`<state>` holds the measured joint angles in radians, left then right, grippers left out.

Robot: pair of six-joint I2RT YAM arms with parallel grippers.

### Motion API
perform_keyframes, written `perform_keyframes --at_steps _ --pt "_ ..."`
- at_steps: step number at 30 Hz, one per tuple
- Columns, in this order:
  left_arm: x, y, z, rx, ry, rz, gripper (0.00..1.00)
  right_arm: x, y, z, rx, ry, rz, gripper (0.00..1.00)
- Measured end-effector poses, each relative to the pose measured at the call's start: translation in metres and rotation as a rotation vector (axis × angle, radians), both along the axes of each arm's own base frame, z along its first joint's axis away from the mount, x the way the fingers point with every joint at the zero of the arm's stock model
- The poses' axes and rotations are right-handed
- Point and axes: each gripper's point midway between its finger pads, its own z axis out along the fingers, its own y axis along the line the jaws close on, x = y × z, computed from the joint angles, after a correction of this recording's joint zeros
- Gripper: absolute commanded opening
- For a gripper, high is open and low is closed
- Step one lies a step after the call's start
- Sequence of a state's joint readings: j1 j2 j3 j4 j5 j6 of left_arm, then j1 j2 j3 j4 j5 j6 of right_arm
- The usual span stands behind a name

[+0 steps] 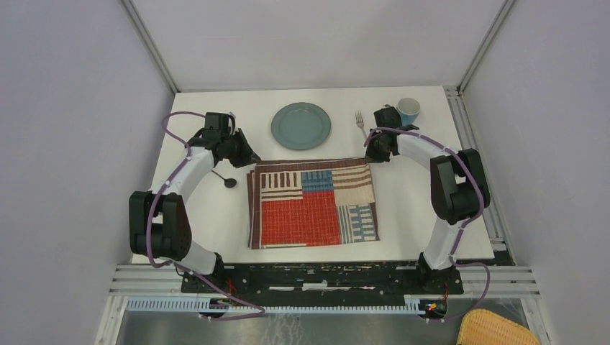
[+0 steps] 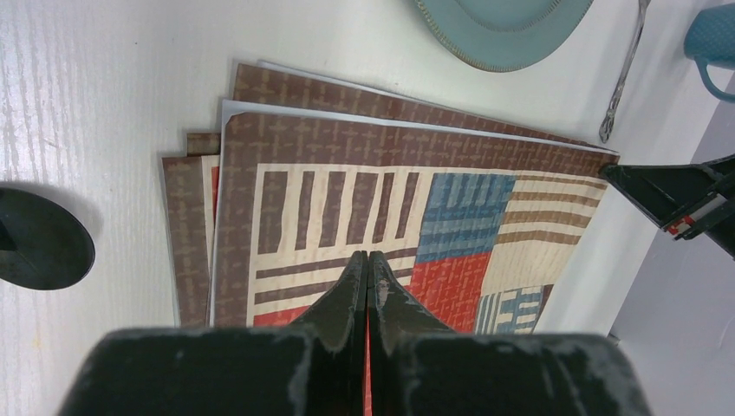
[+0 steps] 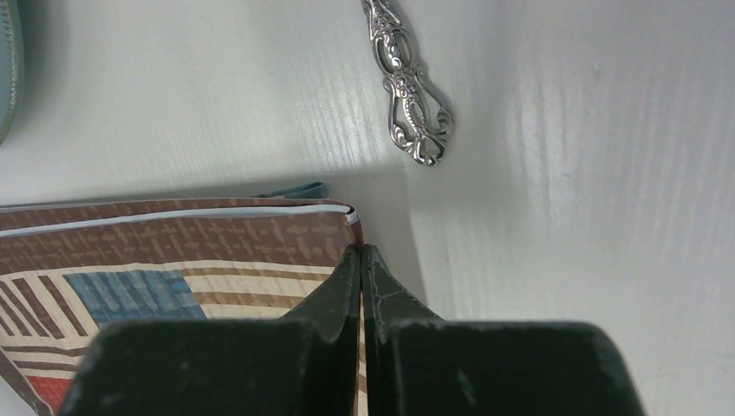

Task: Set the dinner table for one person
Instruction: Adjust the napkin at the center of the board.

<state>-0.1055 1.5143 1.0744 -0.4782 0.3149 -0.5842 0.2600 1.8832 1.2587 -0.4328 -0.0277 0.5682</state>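
Observation:
A stack of striped patchwork placemats lies mid-way on the white dinner table. My left gripper is at the stack's far left corner. In the left wrist view its jaws are shut, with the tips over the top placemat. No cloth shows pinched between them. My right gripper is at the far right corner. In the right wrist view it is shut on the top placemat's corner, which curls up at the tips.
Behind the placemats lie a blue-grey plate, a silver fork and a blue cup. A black spoon lies left of the stack. Metal rails edge the table. A yellow basket sits off the table at the near right.

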Motion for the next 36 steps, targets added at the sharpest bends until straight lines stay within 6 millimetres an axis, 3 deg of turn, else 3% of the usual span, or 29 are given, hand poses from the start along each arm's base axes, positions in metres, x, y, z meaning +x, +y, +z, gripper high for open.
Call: perform_keyframes --at_steps 4,10,11,13,16,23,31,36 --pt "0.000 0.000 0.000 0.000 0.000 0.000 0.02 0.001 -0.008 0.012 -0.032 -0.028 -0.031 0.00" --pt "0.000 0.000 0.000 0.000 -0.001 0.000 0.02 0.000 -0.012 0.010 -0.037 -0.016 -0.044 0.00" --pt "0.000 0.000 0.000 0.000 -0.001 -0.001 0.02 0.000 -0.012 0.008 -0.036 -0.012 -0.044 0.02" --pt "0.000 0.000 0.000 0.000 0.000 -0.001 0.02 0.000 -0.012 0.004 -0.035 -0.003 -0.043 0.21" --pt "0.000 0.000 0.000 0.001 -0.001 -0.001 0.02 -0.001 -0.013 -0.002 -0.036 0.014 -0.045 0.29" --pt "0.000 0.001 -0.001 0.005 0.000 0.002 0.02 -0.008 -0.006 0.010 0.002 -0.026 -0.019 0.29" --pt "-0.003 0.015 -0.014 0.072 0.030 0.057 0.02 -0.006 0.014 0.049 0.064 -0.140 0.022 0.29" --pt "-0.008 0.020 -0.021 0.087 0.061 0.096 0.02 -0.001 0.028 0.049 0.111 -0.153 -0.001 0.29"
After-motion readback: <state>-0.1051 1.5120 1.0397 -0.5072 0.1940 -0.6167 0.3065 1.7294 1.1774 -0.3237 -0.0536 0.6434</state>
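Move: The right hand already pinches the napkin's far right corner between its shut fingers, just off the table. The fork lies about 9 cm ahead and 2 cm left of this hand; the mug stands 16 cm ahead and 14 cm right. From the left hand, the napkin's far left corner lies some 5 cm ahead, 3 cm left and 9 cm down, with the plate about 17 cm ahead and 14 cm right, and the black spoon 14 cm left and 2 cm back. To the right by just over 1 cm and slightly up, the right hand draws the pinched corner, then sinks to the table and opens to let go. It lifts about 5 cm clear and swings some 4 cm left over the napkin, tipping its fingers about 10 degrees outward. Late on, the shut left hand drifts 2 cm left and 2 cm down, touching nothing. ##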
